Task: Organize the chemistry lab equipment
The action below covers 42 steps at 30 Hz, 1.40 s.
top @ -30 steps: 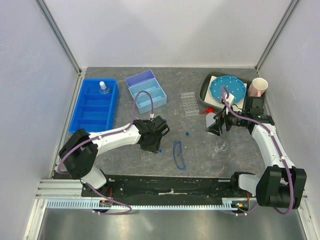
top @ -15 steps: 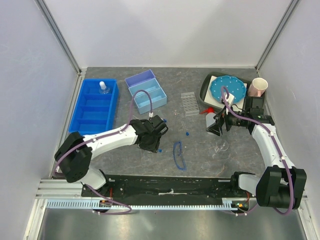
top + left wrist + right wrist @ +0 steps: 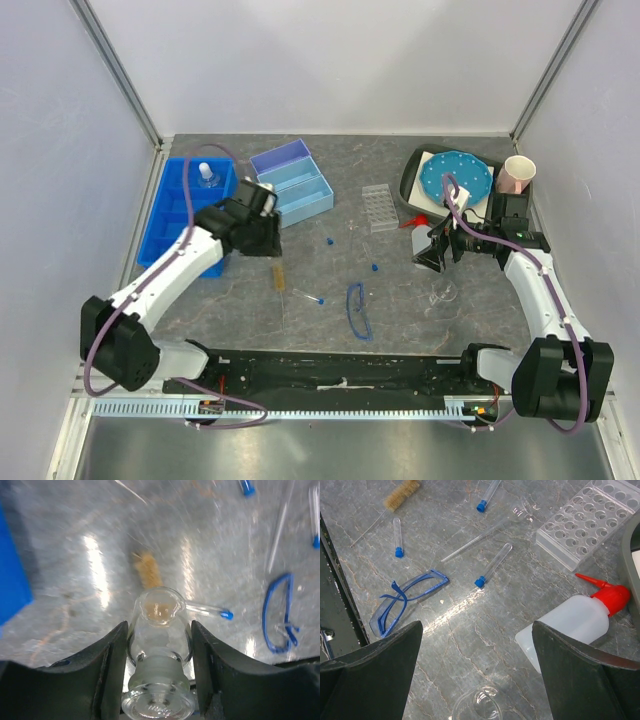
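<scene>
My left gripper (image 3: 256, 226) is shut on a clear glass flask (image 3: 160, 645), held by its body off the table beside the blue tray (image 3: 190, 212). Below it lie a tan brush (image 3: 148, 570) and a blue-capped tube (image 3: 207, 611). My right gripper (image 3: 477, 630) stands wide open above the table with nothing between its fingers. The white squeeze bottle (image 3: 570, 625) with the red nozzle lies just behind it, and a second glass flask (image 3: 477, 707) sits below it. The blue-rimmed safety glasses (image 3: 357, 310) lie near the front centre. Two more tubes (image 3: 492, 565) lie loose.
A light blue box (image 3: 292, 180) stands behind the left gripper. A clear tube rack (image 3: 379, 207) sits mid-table. At the back right are a dark tray (image 3: 408, 180) with the blue dotted disc (image 3: 456, 178) and a pink cup (image 3: 517, 175). A small bottle (image 3: 207, 174) stands in the blue tray.
The left arm has swung up and left from the table's middle toward the blue tray, carrying the flask and uncovering the brush and tubes. The right arm has not moved.
</scene>
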Each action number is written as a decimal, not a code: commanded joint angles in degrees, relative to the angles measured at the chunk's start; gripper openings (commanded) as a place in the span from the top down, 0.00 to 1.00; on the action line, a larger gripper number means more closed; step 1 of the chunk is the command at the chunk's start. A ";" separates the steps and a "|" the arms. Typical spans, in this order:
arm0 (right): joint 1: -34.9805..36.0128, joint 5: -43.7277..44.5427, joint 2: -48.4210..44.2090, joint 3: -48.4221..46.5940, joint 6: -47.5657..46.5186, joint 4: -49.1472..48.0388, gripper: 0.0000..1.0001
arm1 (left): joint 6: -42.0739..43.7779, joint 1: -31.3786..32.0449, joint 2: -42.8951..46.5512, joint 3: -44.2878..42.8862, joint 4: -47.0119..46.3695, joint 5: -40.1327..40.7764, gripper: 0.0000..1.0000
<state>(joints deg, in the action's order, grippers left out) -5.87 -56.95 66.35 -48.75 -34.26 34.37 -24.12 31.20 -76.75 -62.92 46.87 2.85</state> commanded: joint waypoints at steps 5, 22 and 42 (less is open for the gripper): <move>-0.28 -1.67 -1.92 -0.47 -1.16 -0.09 0.02 | 11.02 -16.77 2.22 -10.55 2.17 -2.50 0.81; -0.20 -2.11 -2.71 -0.82 -1.25 0.70 0.02 | 8.57 -34.54 -12.00 -20.13 -9.33 -4.87 0.81; -0.02 -2.82 -0.87 -1.43 -1.69 1.84 0.02 | 11.02 -36.82 -33.02 -32.18 -12.95 4.53 0.79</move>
<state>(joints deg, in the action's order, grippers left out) -5.85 -57.17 64.90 -48.77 -34.33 36.12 -14.17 -5.17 -107.31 -91.37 35.68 7.09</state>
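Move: The left hand already holds the small glass flask; the blue tray compartment it is taken to, second from the far end, lies about 22 cm ahead, 21 cm to its left and 11 cm below. The white-capped bottle stands some 5 cm beyond that compartment's middle. The light-blue box is about 25 cm ahead and 5 cm to the right of the hand; the brush's bristles lie straight below. From the right hand, the compartment is roughly 22 cm ahead and 62 cm left. Forward and left in about equal measure, some 22 cm each, the left hand carries the flask from above the brush to over the blue tray. It arches up about 7 cm and then sinks back to its starting height beside the white-capped bottle, turning some 30 degrees counter-clockwise while the fingers keep their hold. ##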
